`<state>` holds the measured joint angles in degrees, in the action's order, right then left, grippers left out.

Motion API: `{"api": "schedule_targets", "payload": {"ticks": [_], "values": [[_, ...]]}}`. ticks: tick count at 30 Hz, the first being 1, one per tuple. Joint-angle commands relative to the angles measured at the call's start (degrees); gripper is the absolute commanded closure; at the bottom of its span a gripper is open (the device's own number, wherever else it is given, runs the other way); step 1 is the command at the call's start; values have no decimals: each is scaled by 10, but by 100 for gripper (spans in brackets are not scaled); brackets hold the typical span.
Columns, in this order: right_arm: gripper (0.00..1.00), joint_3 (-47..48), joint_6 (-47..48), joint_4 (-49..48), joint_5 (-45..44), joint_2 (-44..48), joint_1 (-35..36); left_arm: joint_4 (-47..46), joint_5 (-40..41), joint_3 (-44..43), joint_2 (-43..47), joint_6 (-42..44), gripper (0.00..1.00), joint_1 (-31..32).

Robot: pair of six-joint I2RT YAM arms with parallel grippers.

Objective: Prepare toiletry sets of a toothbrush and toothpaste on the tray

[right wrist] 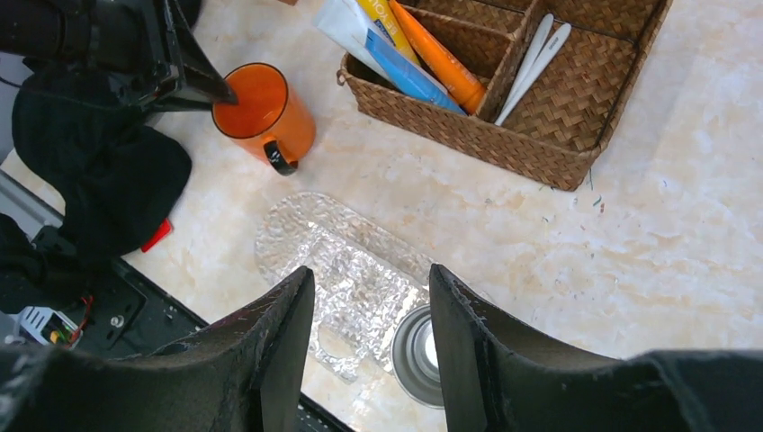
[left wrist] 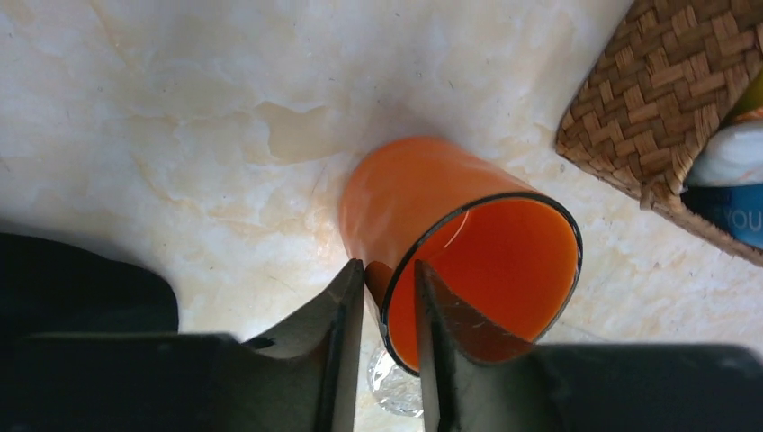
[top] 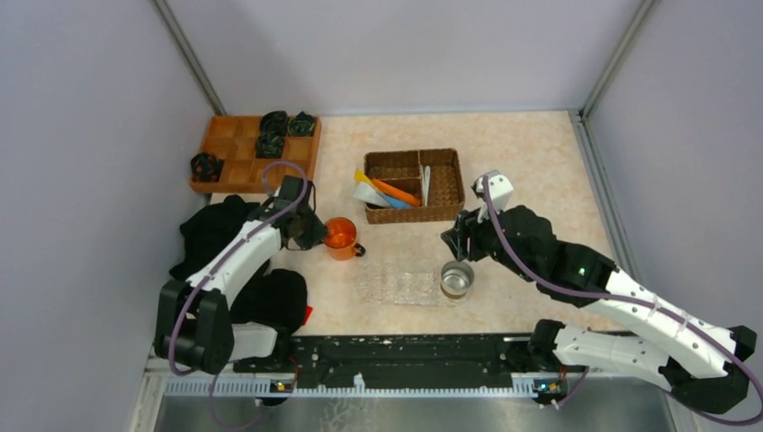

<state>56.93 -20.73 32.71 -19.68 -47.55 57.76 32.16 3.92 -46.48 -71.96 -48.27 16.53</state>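
The tubes (right wrist: pixel 405 54), blue, yellow and orange, lie with white toothbrushes (right wrist: pixel 535 58) in the wicker basket (top: pixel 445 211). The clear bumpy tray (top: pixel 396 283) sits, bare but for the steel cup, near the front edge. My left gripper (left wrist: pixel 390 267) straddles the wall of the orange mug (left wrist: pixel 405 189), one finger inside and one outside, with a narrow gap still showing. Left of the tray in the top view, the mug (top: pixel 340 236) stands upright. My right gripper (right wrist: pixel 372 279) hovers open over the tray (right wrist: pixel 333 261) with nothing between its fingers.
A steel cup (top: pixel 457 279) stands at the tray's right end, just under my right gripper. An orange wooden compartment tray (top: pixel 238 166) with black items sits at the back left. Black cloth (top: pixel 216 238) lies by the left arm.
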Motion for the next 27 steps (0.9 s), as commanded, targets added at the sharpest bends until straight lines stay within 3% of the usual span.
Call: {"api": "schedule_targets", "payload": {"ticks": [1,6,13,19,27], "values": [[51,-12,-2,-1,-9,20,3,31,22,-40,-42,-23,73,-3],[51,-25,4,-11,-7,23,3,40,18,-48,-71,-16,100,-3],[51,-43,6,-13,-5,41,3,43,-28,-83,-80,58,100,-3],[51,-54,2,-6,-11,62,3,34,-122,-109,-10,151,100,-3],[52,-67,2,-1,-15,89,3,176,-144,-226,-10,253,100,-3]]}}
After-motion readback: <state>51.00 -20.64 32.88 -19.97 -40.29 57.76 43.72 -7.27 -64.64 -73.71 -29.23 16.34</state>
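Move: The orange mug stands upright at the left fingertips, one finger inside and one outside its left wall; its middle is about 4 cm right, level in reach and 3 cm lower. The basket's middle is some 19 cm right and 13 cm ahead of this hand, the clear tray's about 18 cm right and 8 cm back. From the right hand the orange mug lies roughly 22 cm left, 9 cm ahead and 22 cm below. The left fingers shut on the orange mug's left wall and pinch it while the hand sinks a final centimetre and eases slightly forward. Keeping that pinch, it then lifts about 9 cm from its low point, shifting nearly 3 cm right towards the basket and twisting some 20 degrees clockwise. The open, empty right hand drifts 2 to 3 cm right, back and down. ##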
